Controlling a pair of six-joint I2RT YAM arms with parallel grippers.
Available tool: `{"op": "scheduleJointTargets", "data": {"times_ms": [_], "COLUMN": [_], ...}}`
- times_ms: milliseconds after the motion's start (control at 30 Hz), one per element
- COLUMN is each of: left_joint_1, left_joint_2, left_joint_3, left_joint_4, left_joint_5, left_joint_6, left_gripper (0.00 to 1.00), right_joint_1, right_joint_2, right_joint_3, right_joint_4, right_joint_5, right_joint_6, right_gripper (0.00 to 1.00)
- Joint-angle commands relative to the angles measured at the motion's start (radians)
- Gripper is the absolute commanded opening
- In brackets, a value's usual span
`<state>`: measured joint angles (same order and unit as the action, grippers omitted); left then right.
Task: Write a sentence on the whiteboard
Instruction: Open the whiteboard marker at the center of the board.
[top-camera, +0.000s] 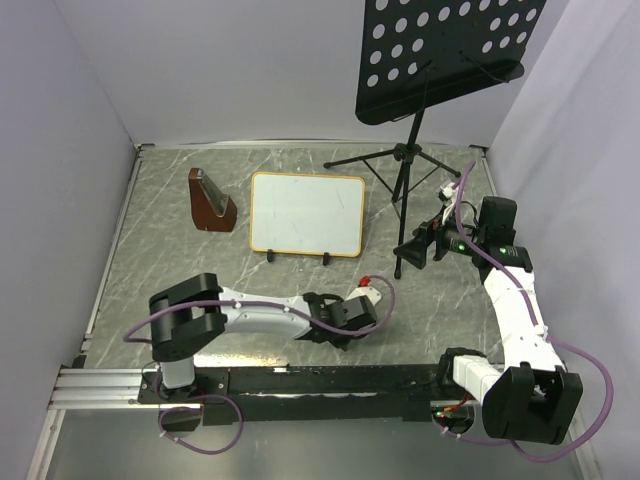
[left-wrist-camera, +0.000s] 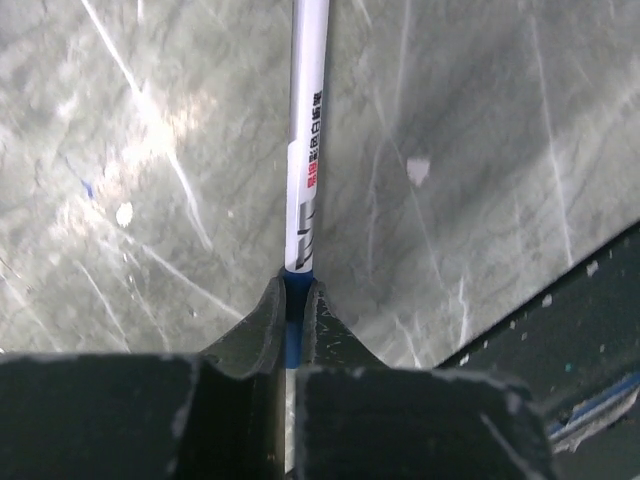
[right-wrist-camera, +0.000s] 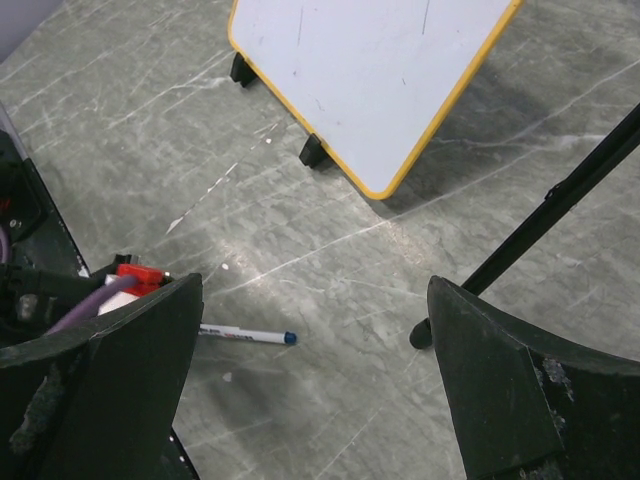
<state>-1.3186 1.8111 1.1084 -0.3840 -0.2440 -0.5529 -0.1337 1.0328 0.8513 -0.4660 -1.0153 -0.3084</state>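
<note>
The whiteboard (top-camera: 306, 213) stands on two small black feet at the middle back of the table, tilted back. Its face (right-wrist-camera: 370, 70) is blank apart from faint streaks, and no sentence shows on it. A white marker (left-wrist-camera: 305, 150) with a blue band lies along the table. My left gripper (left-wrist-camera: 300, 285) is shut on the marker's blue end, low over the table in front of the board (top-camera: 360, 312). The right wrist view shows the marker's other end (right-wrist-camera: 250, 336) with a blue tip. My right gripper (right-wrist-camera: 315, 285) hangs open and empty to the right of the board (top-camera: 415, 250).
A black music stand (top-camera: 405, 160) rises at the back right; one tripod foot (right-wrist-camera: 420, 335) rests on the table close to my right gripper. A brown wooden holder (top-camera: 210, 200) sits left of the board. A black rail (top-camera: 330, 380) runs along the near edge.
</note>
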Motion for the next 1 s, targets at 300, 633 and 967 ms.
{"op": "scheduleJointTargets", "data": {"times_ms": [300,633,967], "left_joint_1": [0.018,0.059,0.068], "left_joint_2": [-0.344,-0.49,-0.484], "left_joint_3": [-0.263,-0.301,-0.285], "left_joint_4": [0.224,0.332,0.376], "left_joint_5": [-0.132,-0.153,-0.161], "left_joint_6": [0.16,0.255,0.243], "left_gripper": [0.01,0.01,0.01], "right_joint_1": [0.042,0.262,0.347], "right_joint_2": [0.116,0.266,0.335], "right_joint_3": [0.058,0.054,0.038], "right_joint_4": [-0.108,-0.046,0.05], "right_joint_5": [-0.172,-0.263,-0.287], "right_joint_6": [-0.138,-0.009,0.133], "right_gripper": [1.0,1.0,0.93]}}
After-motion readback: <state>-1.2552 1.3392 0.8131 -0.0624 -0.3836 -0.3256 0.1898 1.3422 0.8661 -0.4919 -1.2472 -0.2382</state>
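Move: The marker lies flat on the table, its blue near end already shut in the left fingers; its middle is about 10 cm back, 12 cm left and 20 cm below the open right hand. That hand, where the marker is bound, is some 15 cm ahead, 15 cm right and 19 cm above the left hand. From the right hand, the music stand's front foot lies about 3 cm ahead, 2 cm left, and the whiteboard's middle 17 cm ahead, 23 cm left, both lower. The marker, still pinched at its blue end by the left fingers, is drawn about 4 cm left close to the table, then lifted some 11 cm and carried about 5 cm forward, its free end tilting up roughly 30 degrees. To meet it the right hand swings 10 cm left, 5 cm back and 4 cm down, turning counter-clockwise and tipping down, fingers staying wide open. ##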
